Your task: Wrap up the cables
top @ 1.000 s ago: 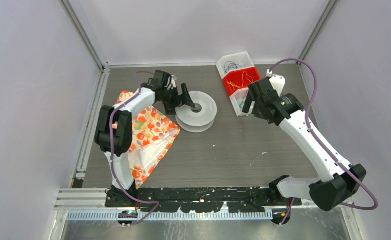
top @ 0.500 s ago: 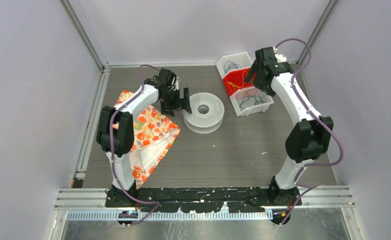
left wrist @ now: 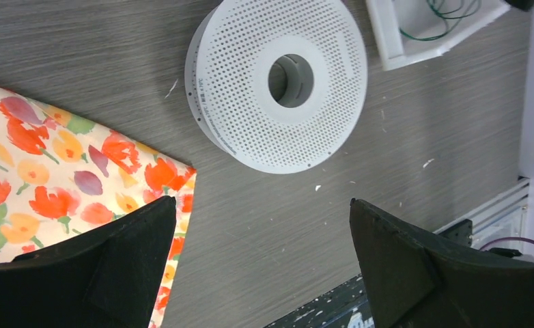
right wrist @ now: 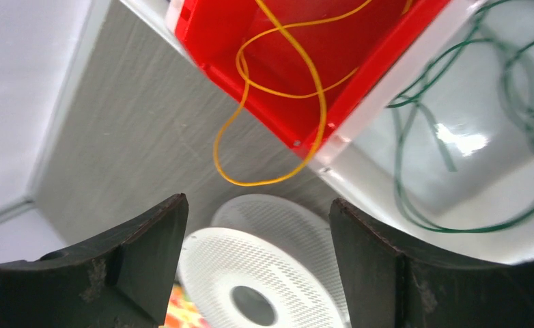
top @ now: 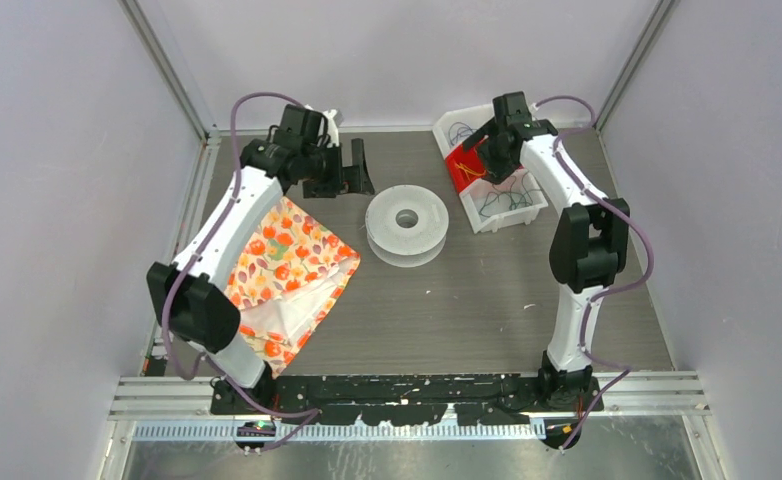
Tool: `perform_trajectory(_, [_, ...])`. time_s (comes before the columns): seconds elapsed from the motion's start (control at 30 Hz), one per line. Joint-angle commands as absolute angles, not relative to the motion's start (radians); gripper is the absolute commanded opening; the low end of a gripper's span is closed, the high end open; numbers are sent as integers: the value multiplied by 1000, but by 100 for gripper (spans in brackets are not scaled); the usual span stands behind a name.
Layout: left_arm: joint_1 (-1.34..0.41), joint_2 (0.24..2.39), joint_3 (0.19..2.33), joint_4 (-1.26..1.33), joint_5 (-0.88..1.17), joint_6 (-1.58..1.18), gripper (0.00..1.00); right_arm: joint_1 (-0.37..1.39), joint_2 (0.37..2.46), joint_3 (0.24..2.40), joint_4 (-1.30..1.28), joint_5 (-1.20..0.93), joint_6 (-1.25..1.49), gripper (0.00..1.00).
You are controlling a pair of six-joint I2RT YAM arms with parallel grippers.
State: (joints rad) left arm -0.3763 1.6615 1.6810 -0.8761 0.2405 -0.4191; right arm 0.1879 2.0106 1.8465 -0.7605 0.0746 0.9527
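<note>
The yellow cable [right wrist: 257,184] loops out of the red bin [right wrist: 360,55] and hangs over its edge toward the table. Green cables [right wrist: 397,147] lie in the white bin [right wrist: 455,178] beside it. In the top view my right gripper [top: 487,142] hovers over the red bin [top: 479,160], jaws open and empty [right wrist: 257,201], with the yellow cable just beyond the fingertips. The perforated white spool [top: 407,225] lies flat mid-table. My left gripper [top: 353,170] hangs wide open above the table left of the spool [left wrist: 278,82], holding nothing [left wrist: 263,205].
A floral cloth bag [top: 287,270] lies on the left of the table. Another white bin [top: 462,128] with dark cables stands behind the red one, near the back wall. Metal rails run along the left and near edges.
My left gripper drew back from the spool, which had shifted slightly right. My right arm swung from the near white bin down over the red bin, and its jaws narrowed a little.
</note>
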Motion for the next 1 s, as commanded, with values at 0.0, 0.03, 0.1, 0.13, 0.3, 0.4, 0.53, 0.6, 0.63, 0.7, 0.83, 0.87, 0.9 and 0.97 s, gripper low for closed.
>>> perform_trajectory(0.0, [-371, 1587, 1671, -877, 277, -440, 99, 185, 2005, 1794, -600, -24, 1231, 79])
perform_trajectory(0.03, [-371, 1569, 1659, -871, 278, -442, 99, 184, 2006, 1778, -583, -19, 1260, 78])
perform_trajectory(0.1, [-371, 1544, 1649, -867, 273, -447, 99, 182, 2017, 1769, -572, -8, 1298, 77])
perform_trajectory(0.13, [-371, 1533, 1652, -878, 275, -449, 99, 180, 2025, 1768, -567, -8, 1313, 77])
perform_trajectory(0.3, [-371, 1494, 1651, -890, 295, -457, 99, 178, 2072, 1764, -517, -39, 1395, 74])
perform_trajectory(0.4, [-371, 1473, 1634, -874, 287, -456, 99, 178, 2093, 1758, -505, -46, 1439, 70])
perform_trajectory(0.53, [-371, 1457, 1615, -865, 289, -458, 99, 177, 2095, 1722, -458, -32, 1464, 59])
perform_trajectory(0.6, [-371, 1453, 1612, -868, 295, -463, 99, 173, 2101, 1721, -454, -32, 1462, 57])
perform_trajectory(0.63, [-371, 1450, 1610, -872, 298, -463, 99, 170, 2103, 1720, -454, -39, 1463, 56])
perform_trajectory(0.7, [-371, 1444, 1603, -873, 297, -463, 99, 169, 2096, 1708, -449, -42, 1463, 51])
perform_trajectory(0.83, [-371, 1431, 1587, -863, 291, -467, 99, 166, 2055, 1668, -423, -26, 1452, 29])
perform_trajectory(0.87, [-371, 1432, 1584, -861, 291, -469, 99, 166, 2047, 1666, -423, -25, 1445, 21])
perform_trajectory(0.9, [-371, 1434, 1581, -858, 291, -471, 99, 163, 2038, 1665, -427, -25, 1436, 14])
perform_trajectory(0.97, [-371, 1439, 1579, -853, 297, -477, 99, 157, 2014, 1661, -433, -39, 1414, 4])
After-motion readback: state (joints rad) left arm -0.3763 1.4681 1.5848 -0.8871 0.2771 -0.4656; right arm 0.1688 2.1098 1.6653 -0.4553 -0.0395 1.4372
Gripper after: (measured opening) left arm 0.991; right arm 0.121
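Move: The yellow cable's loop, hanging out over the left edge of the red bin, is about 3 cm ahead of my right hand, 3 cm left and 7 cm below. The red bin's middle lies some 6 cm ahead, 3 cm right and 11 cm down; the green-cable bin about 5 cm back and 7 cm right, the spool roughly 11 cm back and 14 cm left, both about 11 cm down. From my left hand the loop is about 17 cm ahead, 20 cm right, 15 cm below. I sink my right hand about 6 cm while easing some 3 cm forward and 2 cm left towards the yellow loop, rolling the wrist so its left side rises and turning clockwise, some 30 degrees in all. I shut the wide fingers almost fully, pinching the strand at their tips beside the red bin's edge. My open, empty left hand draws back and up about 4 cm each, away from the spool. ##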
